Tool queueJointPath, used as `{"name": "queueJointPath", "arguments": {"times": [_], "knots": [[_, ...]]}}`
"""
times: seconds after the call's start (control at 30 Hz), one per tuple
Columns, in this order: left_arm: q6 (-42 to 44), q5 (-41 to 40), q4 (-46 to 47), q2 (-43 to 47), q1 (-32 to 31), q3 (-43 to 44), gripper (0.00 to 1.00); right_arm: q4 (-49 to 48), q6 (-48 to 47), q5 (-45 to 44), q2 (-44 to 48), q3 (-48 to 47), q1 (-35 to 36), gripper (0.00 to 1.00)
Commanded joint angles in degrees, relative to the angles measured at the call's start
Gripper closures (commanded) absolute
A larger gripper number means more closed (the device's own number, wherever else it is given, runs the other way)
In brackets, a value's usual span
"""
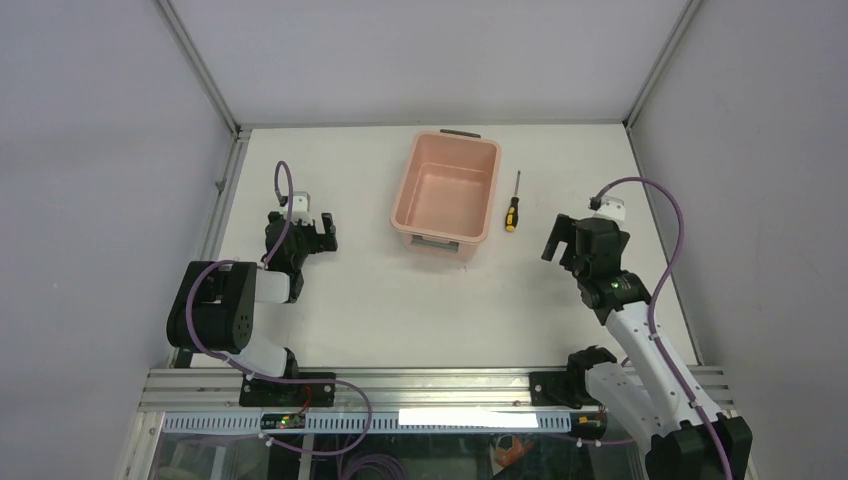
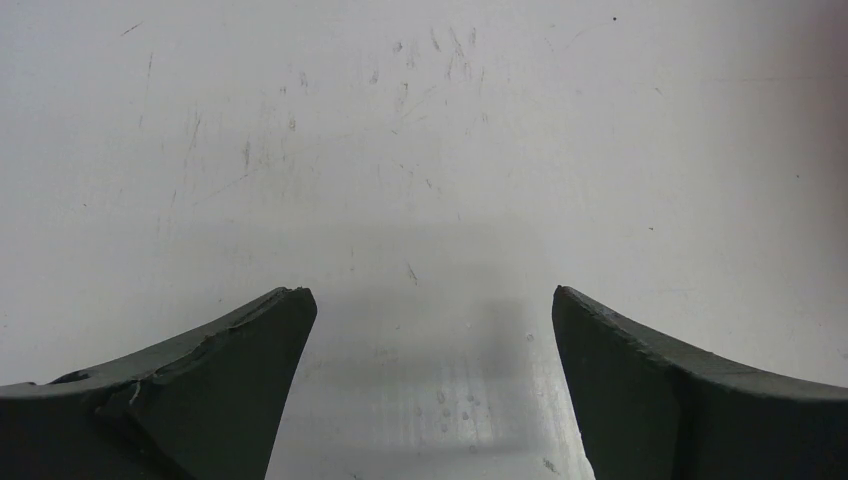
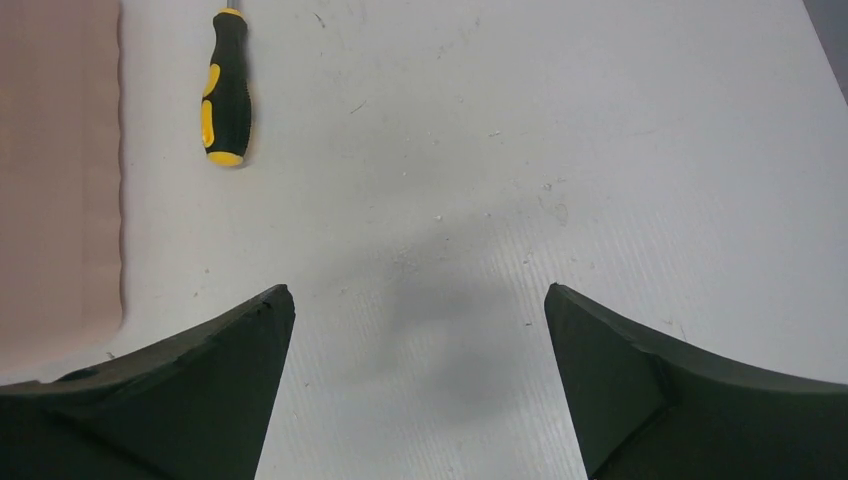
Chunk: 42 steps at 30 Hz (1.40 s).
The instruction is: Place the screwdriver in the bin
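Observation:
The screwdriver (image 1: 513,205), yellow-and-black handle toward me and thin dark shaft pointing away, lies on the white table just right of the salmon-pink bin (image 1: 480,215). The bin is empty. In the right wrist view the screwdriver's handle (image 3: 226,95) lies at the upper left beside the bin's wall (image 3: 60,170). My right gripper (image 1: 556,236) (image 3: 420,300) is open and empty, a short way right of and nearer than the screwdriver. My left gripper (image 1: 320,226) (image 2: 433,300) is open and empty over bare table, left of the bin.
Grey enclosure walls with metal corner posts (image 1: 200,70) border the table on the left, back and right. An aluminium rail (image 1: 400,385) runs along the near edge by the arm bases. The bin has a dark handle (image 1: 460,132) at its far end.

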<state>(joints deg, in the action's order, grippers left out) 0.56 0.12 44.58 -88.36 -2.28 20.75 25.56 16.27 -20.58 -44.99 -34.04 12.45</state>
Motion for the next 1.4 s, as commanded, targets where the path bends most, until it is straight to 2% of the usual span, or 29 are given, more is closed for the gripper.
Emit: {"name": "queueJointPath", "arguments": {"times": [0.0,0.27,0.5,0.9,1.1,1.37], "knots": [[-1.08,0.75,1.52,1.98,-0.38,1.22,0.01,-1.49,0.95,-1.67,-0.63,-3.55,-0.32,0.0],[-1.08,0.78,1.48,1.99,-0.4,1.22,0.01,5.84,2.95,5.85,-10.23,-18.75,-0.14,0.01],[-1.08,0.76,1.48,2.01,-0.35,1.22,0.01,14.64,6.83,8.29,-25.66,-32.75,0.19,0.0],[-1.08,0.81,1.48,1.96,-0.35,1.22,0.01,14.71,5.65,14.27,-48.59,-44.74,0.46,0.02],[-1.08,0.81,1.48,2.05,-0.37,1.22,0.01,14.01,5.32,16.85,-59.32,-48.74,0.42,0.11],[-1.08,0.71,1.48,2.03,-0.35,1.22,0.01,14.47,2.69,17.34,-73.7,-57.6,0.34,0.32]]}}
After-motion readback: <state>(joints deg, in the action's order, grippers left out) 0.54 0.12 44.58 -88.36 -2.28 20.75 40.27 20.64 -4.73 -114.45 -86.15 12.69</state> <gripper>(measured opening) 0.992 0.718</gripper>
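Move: The screwdriver lies roughly 18 cm ahead of the right hand, 9 cm to its left and 12 cm below, handle towards the robot and shaft pointing away. The bin's middle is about 14 cm to the left of the screwdriver and level with it, its near wall only a few centimetres from the handle. From the left hand, the screwdriver is about 47 cm to the right, 6 cm farther out and slightly lower. Heading for the screwdriver's handle, the right hand arcs forward and left, first rising about 7 cm, then dropping some 17 cm to end just above it, around 15 cm farther out. The fingers tip down by roughly 30 degrees on the descent and start narrowing late, still well apart on either side of the handle. ##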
